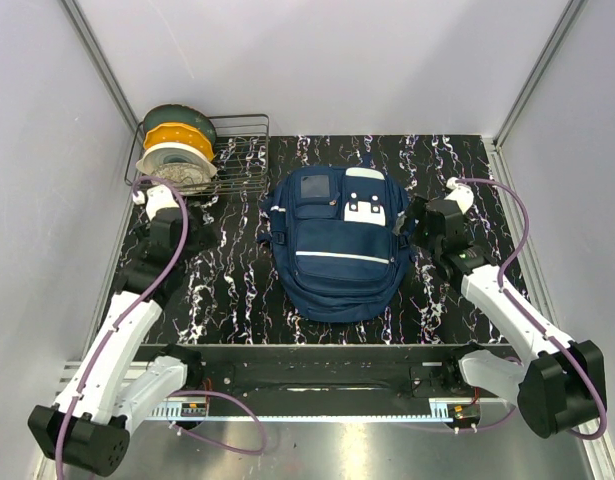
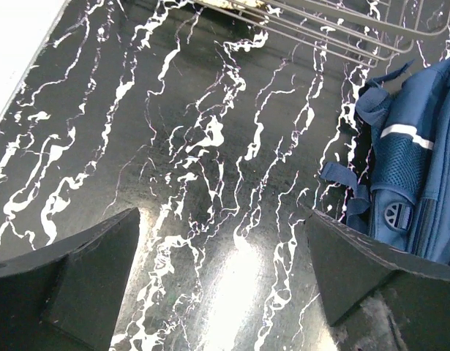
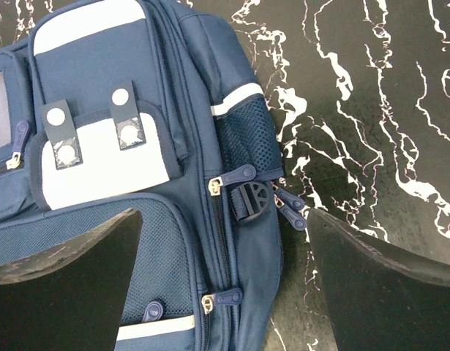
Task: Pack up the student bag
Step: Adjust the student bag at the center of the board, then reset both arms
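Note:
The student bag (image 1: 335, 248), navy blue with white stripes, white patches and a grey square patch, lies flat in the middle of the black marbled table, zipped up. My left gripper (image 1: 175, 208) hovers open to its left, over bare table. In the left wrist view the left gripper (image 2: 223, 278) holds nothing, and the bag's side (image 2: 422, 168) shows at the right edge. My right gripper (image 1: 429, 226) is open at the bag's right side. In the right wrist view the right gripper (image 3: 225, 278) spans the bag's edge (image 3: 137, 146), above the zip pulls (image 3: 226, 297) and a black buckle (image 3: 252, 199).
A wire basket (image 1: 243, 119) stands at the back left and holds dishes. Its wires (image 2: 334, 25) show at the top of the left wrist view. Grey walls close in the table on three sides.

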`<state>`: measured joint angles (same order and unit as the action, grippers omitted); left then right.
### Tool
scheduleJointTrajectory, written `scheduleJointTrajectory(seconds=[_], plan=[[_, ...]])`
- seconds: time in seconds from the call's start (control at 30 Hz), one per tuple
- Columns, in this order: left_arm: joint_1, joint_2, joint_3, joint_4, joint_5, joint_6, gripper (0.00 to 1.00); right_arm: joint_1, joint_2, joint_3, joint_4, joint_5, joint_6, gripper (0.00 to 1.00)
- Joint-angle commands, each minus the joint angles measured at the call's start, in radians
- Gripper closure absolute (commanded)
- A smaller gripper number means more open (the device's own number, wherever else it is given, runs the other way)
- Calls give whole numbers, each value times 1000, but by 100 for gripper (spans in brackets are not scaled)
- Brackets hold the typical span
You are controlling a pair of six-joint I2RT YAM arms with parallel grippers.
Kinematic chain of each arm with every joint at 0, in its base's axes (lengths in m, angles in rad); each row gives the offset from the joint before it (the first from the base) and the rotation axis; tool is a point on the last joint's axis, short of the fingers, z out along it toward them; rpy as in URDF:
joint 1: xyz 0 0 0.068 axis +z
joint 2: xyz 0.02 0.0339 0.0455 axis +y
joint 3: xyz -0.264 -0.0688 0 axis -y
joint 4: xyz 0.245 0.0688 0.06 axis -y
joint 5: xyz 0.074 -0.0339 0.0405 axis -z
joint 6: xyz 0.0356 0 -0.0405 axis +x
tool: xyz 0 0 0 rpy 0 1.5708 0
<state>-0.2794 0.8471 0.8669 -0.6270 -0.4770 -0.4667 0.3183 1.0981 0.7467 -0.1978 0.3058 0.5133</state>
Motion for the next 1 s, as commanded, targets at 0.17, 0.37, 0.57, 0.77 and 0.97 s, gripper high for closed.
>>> scheduleJointTrajectory(seconds=[0.17, 0.37, 0.57, 0.77, 0.97], plan=[[59, 66, 0, 76, 300, 74, 1, -1, -35, 40, 5, -4, -143, 0], [59, 90, 4, 73, 344, 76, 1, -2, -47, 31, -14, 137, -203, 0], [60, 79, 0, 82, 330, 76, 1, -2, -70, -16, 18, 185, -205, 0], [59, 79, -9, 85, 334, 71, 1, -2, -96, -180, 245, 320, -309, 0], [60, 87, -9, 89, 328, 74, 1, -4, -75, -303, 510, 334, -424, 0]])
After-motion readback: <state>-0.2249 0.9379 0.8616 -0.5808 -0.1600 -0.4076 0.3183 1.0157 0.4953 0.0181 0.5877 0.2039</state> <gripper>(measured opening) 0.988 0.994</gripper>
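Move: The student bag's middle lies about 18 cm to the right hand's left, 2 cm back and 9 cm below; the side buckle is some 4 cm to that hand's left, level with it and 8 cm down. From the left hand the bag's middle is roughly 32 cm to the right, 5 cm ahead and 14 cm down. The bag's left strap is about 16 cm to that hand's right, 6 cm ahead and 16 cm down, and the dish rack straight ahead some 24 cm, 11 cm down. The student bag is left alone at its right side as the right hand, fingers wide open, backs off about 7 cm to the right, then also sinks some 3.5 cm and draws back a little, rolling about 20 degrees with its left side going down. The left hand, also open, eases about 4 cm right towards the bag and sinks slightly, swinging clockwise and tipping down, then stays there. ##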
